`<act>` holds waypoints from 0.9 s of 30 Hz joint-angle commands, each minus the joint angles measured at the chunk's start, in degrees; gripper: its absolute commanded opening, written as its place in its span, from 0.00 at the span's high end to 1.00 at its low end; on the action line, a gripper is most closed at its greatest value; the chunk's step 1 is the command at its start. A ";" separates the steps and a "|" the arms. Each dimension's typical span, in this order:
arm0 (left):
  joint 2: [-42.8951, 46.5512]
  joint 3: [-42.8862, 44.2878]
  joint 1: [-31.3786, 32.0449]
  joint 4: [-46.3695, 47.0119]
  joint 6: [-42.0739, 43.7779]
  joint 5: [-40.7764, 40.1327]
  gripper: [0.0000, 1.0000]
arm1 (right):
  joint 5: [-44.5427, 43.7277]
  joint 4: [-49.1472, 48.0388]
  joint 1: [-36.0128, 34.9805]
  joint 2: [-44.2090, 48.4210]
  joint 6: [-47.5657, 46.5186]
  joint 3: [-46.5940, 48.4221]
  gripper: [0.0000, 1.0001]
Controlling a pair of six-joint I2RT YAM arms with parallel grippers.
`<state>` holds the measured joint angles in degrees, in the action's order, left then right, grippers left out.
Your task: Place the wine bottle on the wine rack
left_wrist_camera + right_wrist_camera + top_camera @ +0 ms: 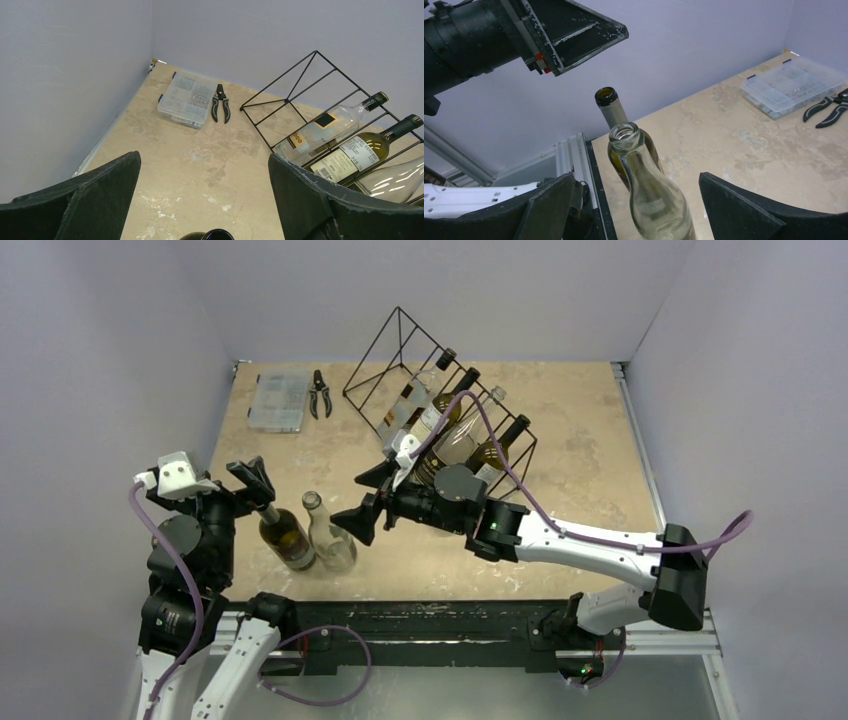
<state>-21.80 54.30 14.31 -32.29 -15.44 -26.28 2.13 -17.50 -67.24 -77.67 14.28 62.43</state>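
Note:
The black wire wine rack (400, 350) stands at the back middle and holds several bottles on its sloped face; it also shows in the left wrist view (300, 87). Two bottles stand upright near the front left: a dark olive wine bottle (286, 537) and a clear glass bottle (331, 538). My left gripper (254, 483) is open and empty, just above the dark bottle's mouth (217, 234). My right gripper (368, 502) is open and empty, just right of the clear bottle (651, 195), which shows between its jaws without touching them. The dark bottle's neck (610, 111) stands behind it.
A clear plastic parts box (278, 402) and black pliers (320, 393) lie at the back left. Grey walls close in the table on three sides. The black frame rail (420, 625) runs along the near edge. The racked bottles (345, 150) lie right of my left gripper.

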 commanded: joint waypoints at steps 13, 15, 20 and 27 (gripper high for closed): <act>-0.70 1.18 -0.68 0.65 -0.38 0.55 0.00 | -13.45 1.51 -5.29 -15.40 5.19 10.86 0.10; -0.40 1.04 -0.68 0.83 -0.35 0.17 0.00 | -14.22 2.52 -5.50 -16.92 5.31 11.97 0.12; -0.54 1.36 -0.68 0.71 -0.37 0.70 0.00 | -16.55 2.96 -6.74 -19.80 3.87 13.81 0.18; 0.08 1.29 -0.68 0.66 -0.64 1.23 0.00 | -21.15 1.67 -9.11 -22.22 1.59 14.65 0.26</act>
<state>-22.41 54.30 13.93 -32.32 -15.46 -25.91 -14.68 -13.74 -74.78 -100.01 17.74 74.59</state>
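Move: The clear wine bottle stands about 9 cm to the right hand's left and 2 cm ahead, its mouth slightly lower than the hand and its middle roughly 19 cm below. The dark wine bottle is some 8 cm farther left, level with it, at the same height. The loaded rack's middle lies 22 cm ahead, 13 cm right and about 20 cm down. From the left hand, the clear bottle is about 10 cm right, 1 cm back and 22 cm below. The clear bottle's neck is brought between the right hand's fingers as that hand sinks about 10 cm and travels some 8 cm left towards it. The sideways run slows first while the descent carries on; the fingers tip down about 10 degrees, the hand turns slightly clockwise, and the gap narrows by about a quarter, not yet shut on the glass. ##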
